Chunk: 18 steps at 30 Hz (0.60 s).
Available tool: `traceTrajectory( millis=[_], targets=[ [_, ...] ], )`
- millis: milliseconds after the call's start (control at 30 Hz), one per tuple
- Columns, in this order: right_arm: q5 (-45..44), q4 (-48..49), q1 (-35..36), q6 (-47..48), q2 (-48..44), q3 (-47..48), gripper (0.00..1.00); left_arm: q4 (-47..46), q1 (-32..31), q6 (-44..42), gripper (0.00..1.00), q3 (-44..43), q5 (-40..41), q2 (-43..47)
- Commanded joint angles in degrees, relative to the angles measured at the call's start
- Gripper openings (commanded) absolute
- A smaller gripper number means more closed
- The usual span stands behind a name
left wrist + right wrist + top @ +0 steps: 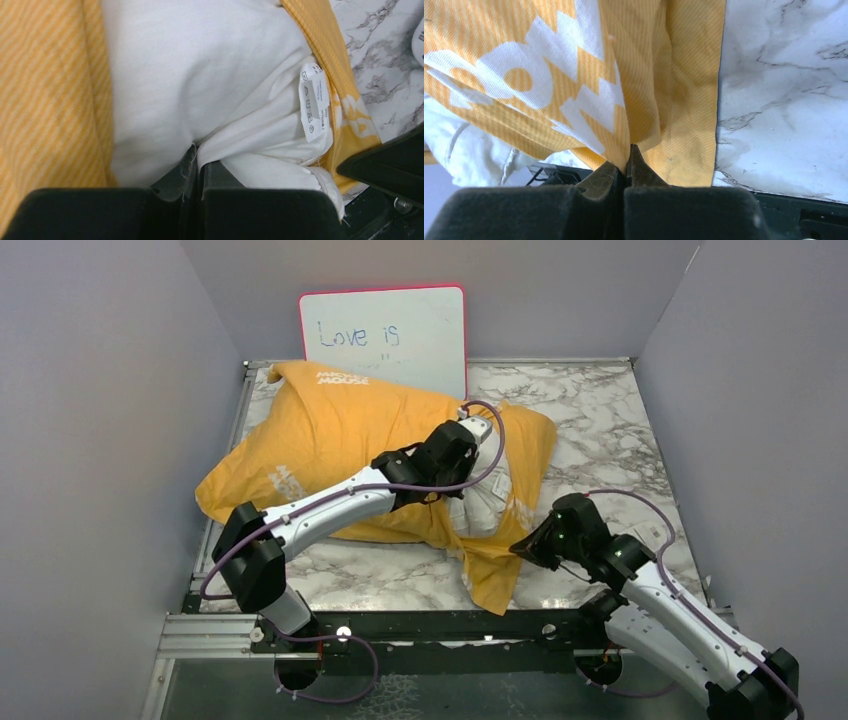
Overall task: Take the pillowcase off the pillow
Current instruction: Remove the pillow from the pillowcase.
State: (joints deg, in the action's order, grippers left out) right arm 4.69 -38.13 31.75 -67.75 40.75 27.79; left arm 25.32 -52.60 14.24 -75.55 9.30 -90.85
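Observation:
The yellow-orange pillowcase (330,430) with white lettering lies across the middle of the marble table, still around most of the pillow. The white pillow (482,502) bulges out of its open right end. My left gripper (470,498) is shut on the white pillow fabric (200,75) at that opening; the pillow's small white tag (313,102) hangs beside it. My right gripper (520,545) is shut on the loose yellow-orange edge of the pillowcase (644,90) near the table's front, pinching a fold of it (628,150).
A pink-framed whiteboard (383,333) reading "Love is" leans on the back wall behind the pillow. Grey walls close in left, right and back. Bare marble table (600,420) shows to the right. A black rail (420,625) runs along the front edge.

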Motion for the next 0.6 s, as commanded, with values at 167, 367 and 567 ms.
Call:
traceTrajectory(
  millis=[167,367,567],
  targets=[
    [-18.08,-5.83,-0.19,0.70,8.34,-0.14,0.01,-1.94,2.74,-4.36,0.00,4.89,-9.03,13.76],
    [-22.15,-3.51,-0.14,2.46,13.39,4.21,0.01,-0.77,2.76,-6.30,0.00,9.43,-18.44,20.40],
    [-17.73,-1.32,-0.18,11.45,9.21,8.34,0.05,-0.14,2.76,-5.25,0.00,11.89,-16.68,21.68]
  ],
)
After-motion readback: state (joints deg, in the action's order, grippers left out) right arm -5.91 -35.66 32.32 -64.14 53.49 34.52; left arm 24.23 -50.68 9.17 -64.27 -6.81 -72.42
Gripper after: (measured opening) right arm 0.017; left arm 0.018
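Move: At the left hand, still pinching a white fold, the bared pillow centres some 4 cm right, 2 cm ahead and 6 cm below; its care tag is about 8 cm right, level fore-and-aft, 6 cm lower. The pillowcase's right flap lies some 13 cm right, 6 cm ahead, 10 cm below. From the right hand, already gripping the hem, that flap is about 18 cm ahead, 3 cm right and 1 cm lower; the pillowcase's loose tail hangs 6 cm back, 5 cm left, 6 cm below. Drawing the pinched pillow fold back towards the base about 6 cm, the left hand also lifts it some 4–5 cm and eases left, twisting roughly 15 degrees clockwise. The right hand keeps its pinch on the hem and carries it some 4 cm forward towards the flap, dipping about 2 cm before rising again, its left side rolling down about 10 degrees. ##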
